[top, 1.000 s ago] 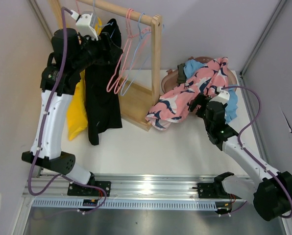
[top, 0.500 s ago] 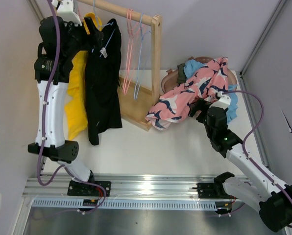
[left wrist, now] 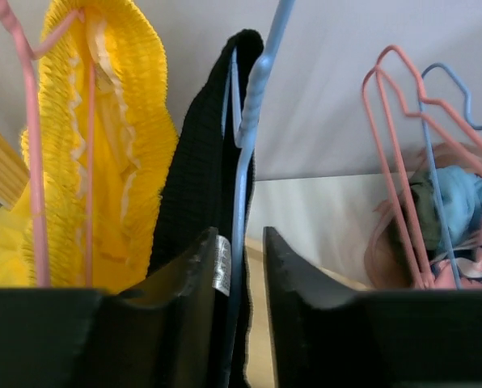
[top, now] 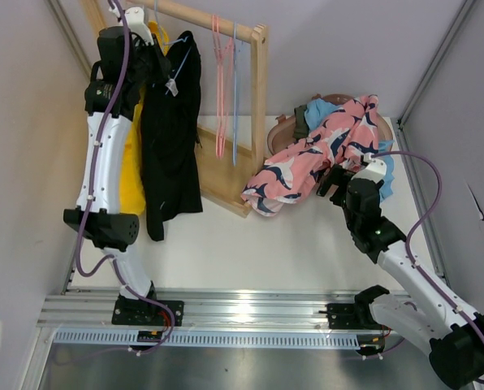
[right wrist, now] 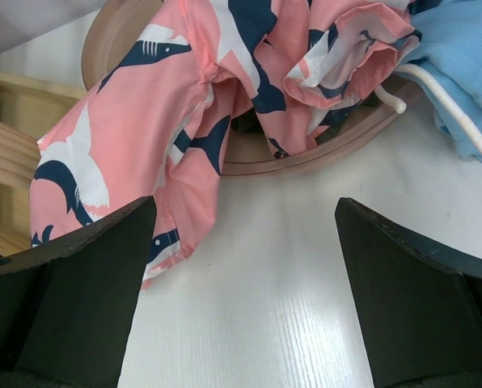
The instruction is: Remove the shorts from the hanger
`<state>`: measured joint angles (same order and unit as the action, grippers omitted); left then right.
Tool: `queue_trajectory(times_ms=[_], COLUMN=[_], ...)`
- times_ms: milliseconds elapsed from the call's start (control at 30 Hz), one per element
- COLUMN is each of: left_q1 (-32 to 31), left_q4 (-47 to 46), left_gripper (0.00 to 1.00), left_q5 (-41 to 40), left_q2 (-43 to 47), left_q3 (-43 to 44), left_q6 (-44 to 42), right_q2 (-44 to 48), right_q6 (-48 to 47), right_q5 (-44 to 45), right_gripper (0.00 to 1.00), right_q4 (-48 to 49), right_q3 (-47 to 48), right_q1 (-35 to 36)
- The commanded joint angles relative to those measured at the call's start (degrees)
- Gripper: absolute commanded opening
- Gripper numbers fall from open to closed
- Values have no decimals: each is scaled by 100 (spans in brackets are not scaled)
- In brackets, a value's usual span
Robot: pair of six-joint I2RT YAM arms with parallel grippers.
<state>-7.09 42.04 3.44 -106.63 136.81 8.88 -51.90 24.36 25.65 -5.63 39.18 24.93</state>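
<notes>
Black shorts (top: pixel 170 138) hang on a blue hanger (left wrist: pixel 253 105) at the left end of the wooden rack (top: pixel 260 89). Yellow shorts (top: pixel 131 175) hang behind them on a pink hanger (left wrist: pixel 35 162). My left gripper (top: pixel 157 50) is up at the rail. In the left wrist view its jaws (left wrist: pixel 241 250) stand narrowly apart around the blue hanger's wire and the black waistband (left wrist: pixel 205 153); the wire lies against the left finger, with a slit of light to the right finger. My right gripper (right wrist: pixel 245 234) is wide open over bare table beside the basket.
A wooden basket (top: pixel 284 128) at the back right holds pink shark-print shorts (top: pixel 315 150) and a light blue garment (right wrist: pixel 459 73). Two empty pink hangers (top: pixel 220 89) and an empty blue one (top: pixel 234 89) hang further right on the rail. Walls stand close on both sides.
My left arm has shifted at the rail and its jaws have narrowed around the blue hanger. The empty hangers have swung back to hang straight. The right arm has shifted slightly.
</notes>
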Motion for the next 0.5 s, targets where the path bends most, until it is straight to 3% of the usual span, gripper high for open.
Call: queue_trajectory(times_ms=[0,67,267,467], left_q1=[41,41,33,32], left_q4=[-355,-389,-162,-161], left_gripper=[19,0,0,0], left_q5=[-98,-116,121,367], left_q2=[89,133,283,1064], left_q3=[56,82,758,759], left_q6=[-71,8,192,324], right_q2=[101,101,233,303], right_q6=[-45,-2,60,-537], right_q5=[54,11,-86,-543], right_gripper=[100,99,99,98], right_q4=[71,62,79,317], right_q3=[125,116,160,853], right_q1=[-32,-32,126,670])
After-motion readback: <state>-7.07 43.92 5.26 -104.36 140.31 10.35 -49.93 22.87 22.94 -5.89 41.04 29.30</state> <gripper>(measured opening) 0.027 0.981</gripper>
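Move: The blue hanger's near arm already runs between the half-closed left fingers, right at the hand point. The black shorts on it hang about 5 cm farther ahead, 1 cm right and 16 cm lower; the yellow garment is some 3 cm ahead, 8 cm left and 15 cm below; the pink hangers are 2 cm ahead, 12 cm right and 3 cm lower. From the right hand, the black shorts lie roughly 34 cm left, 16 cm ahead and 5 cm above. Shut the left fingers on the blue hanger's near arm, hold still a moment, then lift it about 4 cm while drawing back some 2.5 cm towards the base. Near the end, start the wide-open right gripper left about 3 cm and up a little less, towards the black shorts, turning it slightly counter-clockwise. ##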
